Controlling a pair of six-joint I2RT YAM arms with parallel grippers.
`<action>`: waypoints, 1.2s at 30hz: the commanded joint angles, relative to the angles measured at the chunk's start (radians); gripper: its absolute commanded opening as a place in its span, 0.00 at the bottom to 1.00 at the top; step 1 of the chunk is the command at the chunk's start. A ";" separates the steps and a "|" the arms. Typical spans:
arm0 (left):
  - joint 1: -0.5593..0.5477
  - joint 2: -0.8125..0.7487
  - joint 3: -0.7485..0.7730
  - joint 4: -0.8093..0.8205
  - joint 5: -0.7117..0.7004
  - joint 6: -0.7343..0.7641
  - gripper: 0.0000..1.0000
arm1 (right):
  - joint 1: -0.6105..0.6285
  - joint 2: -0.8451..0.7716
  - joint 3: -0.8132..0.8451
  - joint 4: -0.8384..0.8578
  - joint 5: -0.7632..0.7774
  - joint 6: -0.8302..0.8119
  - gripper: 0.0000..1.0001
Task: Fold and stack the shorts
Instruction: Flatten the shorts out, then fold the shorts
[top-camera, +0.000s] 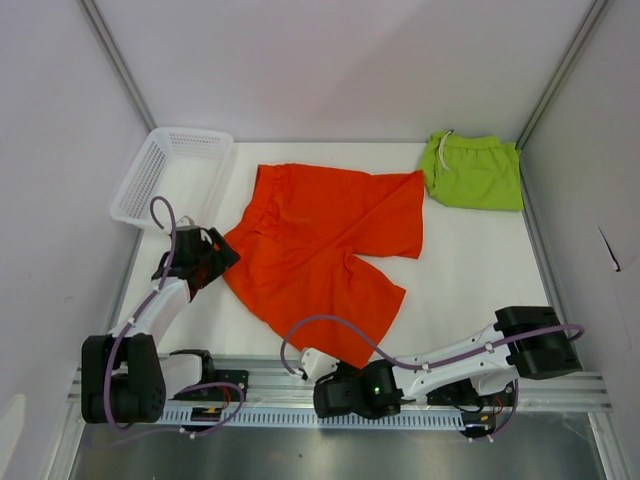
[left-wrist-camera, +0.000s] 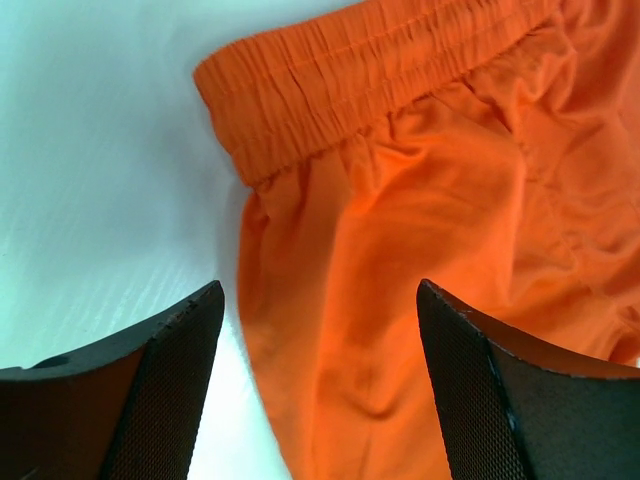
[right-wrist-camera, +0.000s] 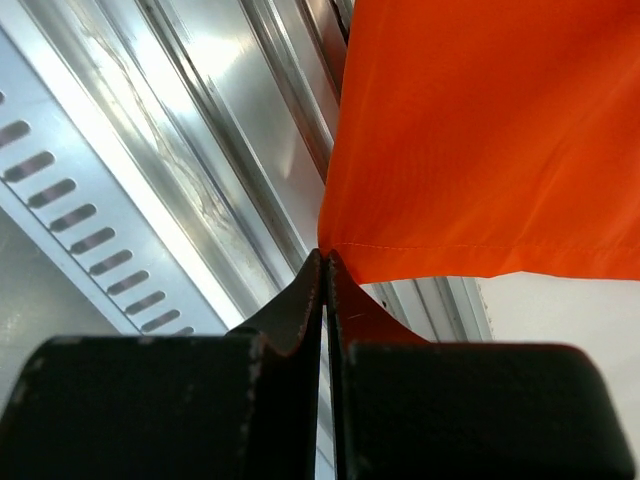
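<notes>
The orange shorts (top-camera: 320, 245) lie spread flat mid-table, waistband toward the back left. The lime green shorts (top-camera: 472, 172) rest folded at the back right. My left gripper (top-camera: 222, 256) hovers open over the orange pair's left side. In the left wrist view its fingers (left-wrist-camera: 180, 380) straddle the side edge of the orange shorts (left-wrist-camera: 400, 260) just below the gathered waistband (left-wrist-camera: 350, 80). My right gripper (top-camera: 312, 365) is at the near leg's hem by the table's front edge. In the right wrist view the right gripper (right-wrist-camera: 325, 256) is shut, pinching the corner of the orange hem (right-wrist-camera: 420, 240).
A white mesh basket (top-camera: 165, 175) stands at the back left, close behind the left arm. Aluminium rails (right-wrist-camera: 180, 170) run along the front edge under the right gripper. Grey walls close in the left, right and back sides.
</notes>
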 joint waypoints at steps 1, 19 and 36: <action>0.018 0.001 -0.017 0.036 -0.032 0.003 0.80 | 0.013 -0.010 0.009 -0.080 -0.011 0.054 0.00; 0.020 0.102 -0.072 0.136 -0.122 -0.072 0.68 | 0.072 -0.052 -0.012 -0.209 0.021 0.263 0.00; 0.021 0.186 -0.060 0.230 -0.112 -0.104 0.23 | 0.155 -0.081 0.018 -0.244 0.055 0.289 0.00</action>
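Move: The waistband end of the red shorts lies about 4 cm ahead of my left hand, 2 cm to its left and 5 cm below. The white basket stands some 19 cm ahead and 13 cm left of that hand. My right hand holds the leg hem corner past the table's front edge; the perforated metal strip runs about 9 cm straight behind it, and the waistband end is roughly 30 cm ahead and 27 cm left. I keep the hem corner pinched in my shut right fingers and draw it about 5 cm to the right, then some 3 cm back towards the perforated strip. Meanwhile my left hand sinks about 4 cm and eases 2 cm left to the shorts' edge beside the waistband end, turns slightly counter-clockwise, and late on closes to pinch the cloth. ##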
